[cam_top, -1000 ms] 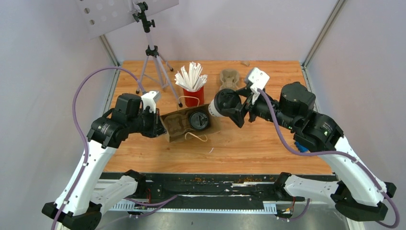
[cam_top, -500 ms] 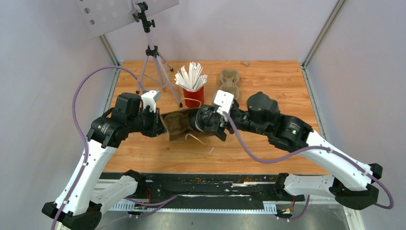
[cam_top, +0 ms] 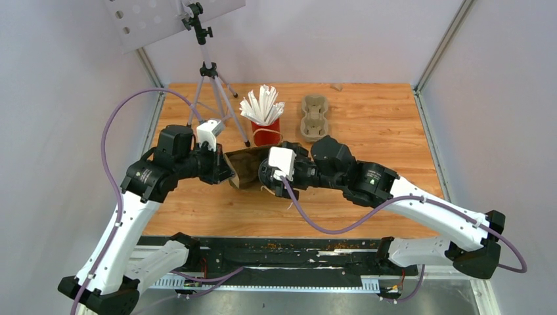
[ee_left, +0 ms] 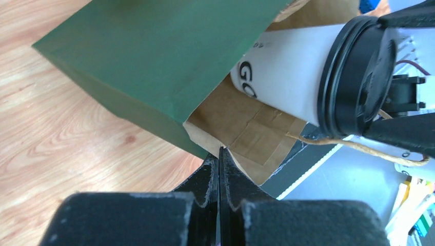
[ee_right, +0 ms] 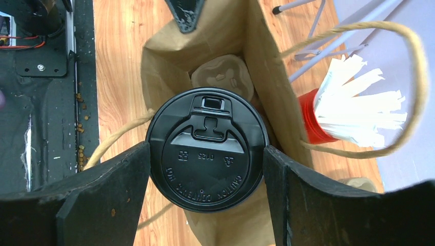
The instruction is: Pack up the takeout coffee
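A brown paper bag stands upright on the table, its mouth facing up. My left gripper is shut on the bag's edge and holds the mouth up. The bag shows green outside and brown inside. My right gripper is shut on a takeout coffee cup, white with dark print. Its fingers press both sides of the black lid. The cup's body is partly inside the mouth, bottom first. A beige rounded shape lies deeper in the bag.
A red cup of white straws stands just behind the bag, with a beige pulp cup tray to its right. A tripod stands at the back left. The bag's twine handles loop out around the right gripper.
My right arm has swung left and down, carrying the cup from above the table's middle into the bag's mouth. The left gripper kept its hold on the bag's edge and shifted slightly.
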Controlling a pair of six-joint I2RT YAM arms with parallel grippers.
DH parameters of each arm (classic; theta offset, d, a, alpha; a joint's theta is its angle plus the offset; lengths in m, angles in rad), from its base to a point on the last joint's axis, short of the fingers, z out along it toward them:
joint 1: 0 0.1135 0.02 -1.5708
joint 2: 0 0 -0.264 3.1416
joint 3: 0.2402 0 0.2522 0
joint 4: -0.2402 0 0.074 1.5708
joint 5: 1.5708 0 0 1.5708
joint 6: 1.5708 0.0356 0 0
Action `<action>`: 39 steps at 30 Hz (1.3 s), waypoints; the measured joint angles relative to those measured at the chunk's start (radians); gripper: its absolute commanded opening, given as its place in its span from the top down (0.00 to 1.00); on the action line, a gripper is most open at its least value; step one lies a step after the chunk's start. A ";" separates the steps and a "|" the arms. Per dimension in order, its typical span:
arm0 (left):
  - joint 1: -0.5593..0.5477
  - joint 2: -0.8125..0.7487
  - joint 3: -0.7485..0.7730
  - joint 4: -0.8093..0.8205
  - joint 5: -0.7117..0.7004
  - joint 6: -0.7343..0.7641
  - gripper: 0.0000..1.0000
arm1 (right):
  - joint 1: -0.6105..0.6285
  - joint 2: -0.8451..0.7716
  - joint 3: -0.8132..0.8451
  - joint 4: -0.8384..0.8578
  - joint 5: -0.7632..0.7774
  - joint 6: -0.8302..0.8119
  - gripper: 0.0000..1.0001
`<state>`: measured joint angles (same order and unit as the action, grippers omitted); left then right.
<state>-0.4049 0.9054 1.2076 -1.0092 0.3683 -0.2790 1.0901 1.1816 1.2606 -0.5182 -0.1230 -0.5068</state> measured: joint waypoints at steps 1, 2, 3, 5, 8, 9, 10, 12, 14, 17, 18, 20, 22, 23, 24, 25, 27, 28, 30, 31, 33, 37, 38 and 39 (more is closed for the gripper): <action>0.000 0.001 -0.003 0.013 0.011 -0.002 1.00 | 0.005 0.000 0.000 0.000 0.000 -0.002 0.30; 0.000 0.003 -0.006 0.026 0.024 -0.003 1.00 | 0.013 0.000 -0.001 0.000 0.000 -0.005 0.30; 0.000 0.006 -0.009 0.037 0.036 -0.004 1.00 | 0.021 -0.001 -0.002 -0.002 0.001 -0.008 0.30; 0.000 0.010 -0.010 0.055 0.061 -0.005 1.00 | 0.039 -0.003 -0.003 -0.008 0.002 -0.014 0.30; 0.000 0.011 -0.010 0.065 0.082 -0.006 1.00 | 0.059 -0.005 -0.004 -0.007 0.001 -0.023 0.30; 0.000 0.010 -0.010 0.063 0.083 -0.006 1.00 | 0.062 -0.005 -0.005 -0.006 0.000 -0.027 0.30; 0.000 0.009 -0.011 0.060 0.082 -0.006 0.99 | 0.063 -0.005 -0.008 -0.003 0.000 -0.030 0.30; 0.000 0.003 -0.014 0.047 0.071 -0.005 0.98 | 0.064 -0.003 -0.024 0.014 -0.003 -0.047 0.30; 0.000 -0.002 -0.016 0.029 0.059 -0.004 0.98 | 0.064 0.012 -0.032 0.030 -0.007 -0.070 0.30; 0.000 -0.006 -0.016 0.006 0.038 -0.001 0.98 | 0.064 0.064 -0.032 0.068 -0.010 -0.121 0.30; 0.000 -0.006 -0.016 0.001 0.034 0.000 0.98 | 0.064 0.083 -0.032 0.082 -0.010 -0.138 0.30; 0.000 -0.003 -0.016 -0.012 0.019 0.006 0.96 | 0.064 0.121 -0.037 0.116 -0.010 -0.177 0.30; 0.000 0.002 -0.015 -0.025 0.000 0.010 0.93 | 0.064 0.138 -0.046 0.139 -0.009 -0.204 0.30; 0.000 0.005 -0.014 -0.030 -0.009 0.013 0.92 | 0.064 0.143 -0.050 0.149 -0.010 -0.217 0.30; 0.000 0.010 -0.013 -0.039 -0.019 0.014 0.92 | 0.064 0.146 -0.053 0.159 -0.010 -0.230 0.30; 0.000 0.014 -0.009 -0.049 -0.028 0.016 0.92 | 0.064 0.150 -0.053 0.172 -0.010 -0.241 0.30; 0.000 0.021 -0.003 -0.065 -0.045 0.016 0.92 | 0.063 0.154 -0.054 0.197 -0.010 -0.263 0.30; 0.000 0.024 0.000 -0.076 -0.055 0.016 0.91 | 0.063 0.156 -0.056 0.211 -0.011 -0.275 0.30; 0.000 0.027 0.005 -0.090 -0.066 0.016 0.89 | 0.060 0.160 -0.063 0.235 -0.018 -0.297 0.29; 0.000 0.029 0.009 -0.098 -0.072 0.015 0.87 | 0.058 0.163 -0.066 0.243 -0.022 -0.309 0.29; 0.000 0.031 0.015 -0.113 -0.091 0.013 0.85 | 0.052 0.175 -0.068 0.256 -0.033 -0.330 0.29; 0.000 0.031 0.024 -0.140 -0.125 -0.003 0.77 | 0.044 0.215 -0.068 0.276 -0.047 -0.364 0.30; 0.000 0.031 0.026 -0.142 -0.131 -0.006 0.77 | 0.043 0.223 -0.068 0.277 -0.050 -0.368 0.30; 0.000 0.031 0.027 -0.143 -0.141 -0.011 0.76 | 0.041 0.230 -0.068 0.276 -0.053 -0.372 0.30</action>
<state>-0.4049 0.9360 1.2343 -1.1526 0.2272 -0.2905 1.1309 1.4120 1.1927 -0.2420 -0.1761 -0.8791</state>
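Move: To the left of the right hand, which already holds the second coffee by its lid, the bag's mouth has its middle about 4 cm left, 1 cm ahead and 3 cm below; the empty carrier slot inside is roughly 7 cm left, 5 cm ahead and 19 cm down. The straw cup stands some 17 cm ahead, level sideways, about 17 cm below. For the left hand, closed at the left rim, the mouth's middle lies about 8 cm right, 1 cm ahead, nearly level. Swinging the held cup left and down into the bag, the right hand first eases back 2 cm, then goes forward past its start, ending about 7 cm left and 5 cm lower; it rolls some 20 degrees counter-clockwise as seen along its fingers and keeps its grip on the lid. The left hand nudges right, then draws back left and down about 4 cm, parting its fingers slightly around the rim. ##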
